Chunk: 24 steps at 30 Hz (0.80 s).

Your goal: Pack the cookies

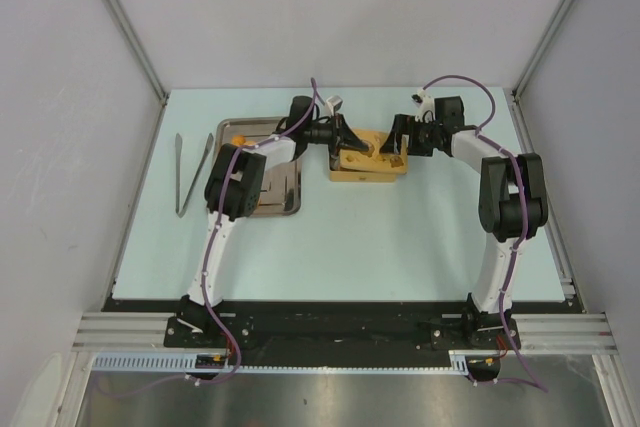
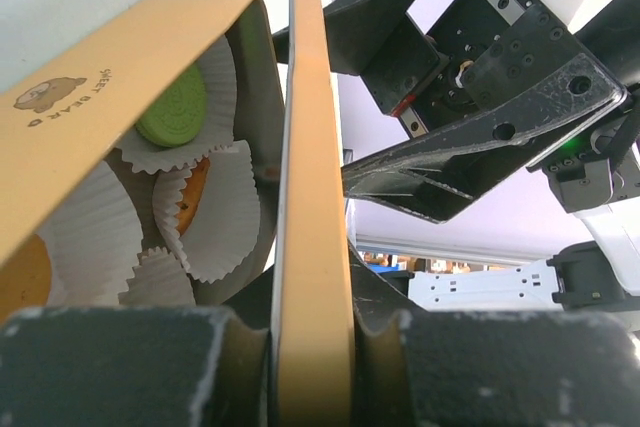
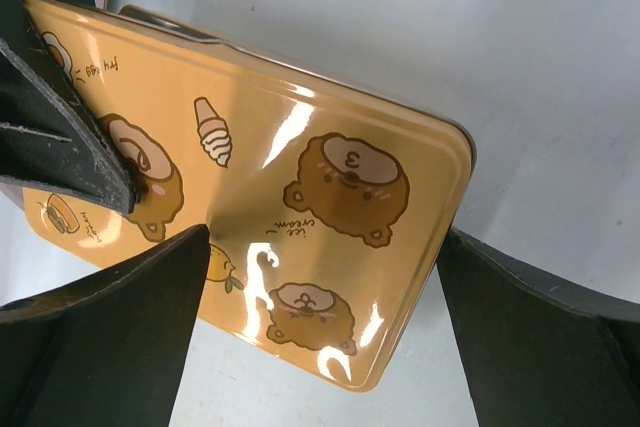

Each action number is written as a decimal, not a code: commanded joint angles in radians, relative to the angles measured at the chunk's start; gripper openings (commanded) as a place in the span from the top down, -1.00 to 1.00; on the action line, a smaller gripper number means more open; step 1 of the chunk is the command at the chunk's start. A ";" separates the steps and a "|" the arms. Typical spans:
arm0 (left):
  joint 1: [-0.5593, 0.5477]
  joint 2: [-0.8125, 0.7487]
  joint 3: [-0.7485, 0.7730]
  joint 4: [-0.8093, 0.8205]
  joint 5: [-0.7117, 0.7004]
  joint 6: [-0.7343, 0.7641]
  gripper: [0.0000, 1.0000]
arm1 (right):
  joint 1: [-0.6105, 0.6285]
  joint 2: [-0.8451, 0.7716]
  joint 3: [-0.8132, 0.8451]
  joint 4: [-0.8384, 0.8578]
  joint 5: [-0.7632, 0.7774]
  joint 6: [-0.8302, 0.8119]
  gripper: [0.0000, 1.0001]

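A yellow bear-print tin box (image 1: 366,167) sits mid-table. My left gripper (image 1: 352,144) is shut on the edge of its lid (image 2: 315,247), holding it partly over the open box. Through the gap I see a green cookie (image 2: 175,107) and an orange cookie (image 2: 196,193) in white paper liners (image 2: 90,232). Another orange cookie (image 1: 238,135) lies on the metal tray (image 1: 280,192). My right gripper (image 1: 400,147) is open, and in its wrist view it (image 3: 320,337) has its fingers either side of the lid's printed top (image 3: 300,177), apart from it.
Metal tongs (image 1: 190,172) lie left of the tray. The two grippers are close together over the box; the left gripper's finger (image 3: 60,137) shows in the right wrist view. Grey walls stand around the table.
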 commanded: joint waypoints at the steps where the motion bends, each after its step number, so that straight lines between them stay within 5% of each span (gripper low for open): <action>1: 0.016 0.013 0.056 -0.007 -0.021 0.024 0.62 | 0.005 0.017 0.022 0.008 -0.024 -0.003 -0.99; 8: 0.022 0.012 0.049 -0.024 -0.024 0.043 0.32 | 0.013 0.031 0.023 0.008 -0.027 -0.004 -1.00; 24: 0.033 -0.013 0.029 -0.051 -0.029 0.075 0.14 | 0.021 0.057 0.080 -0.018 -0.010 -0.001 -0.99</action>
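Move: The lid is already in the left fingers by the left part of its far edge, tilted with that edge up. Its middle lies about 5 cm to that hand's right and 3 cm back. The box beneath is centred some 3 cm right, 4 cm back and 4 cm lower, and the baking tray about 25 cm left and 6 cm back. From the right hand, at the lid's right end, the lid's middle is some 5 cm left and level ahead, the box about 8 cm left and 2 cm back. The left fingers ease their pinch on the lid's far edge, opening to a bit under half, so the upper finger comes clear while the lower one stays under it; that hand drifts about 1 cm each forward, left and down. The right hand, wide open and still straddling the lid's right end, sinks about 1.5 cm with a slight shift left, then eases up a touch. ##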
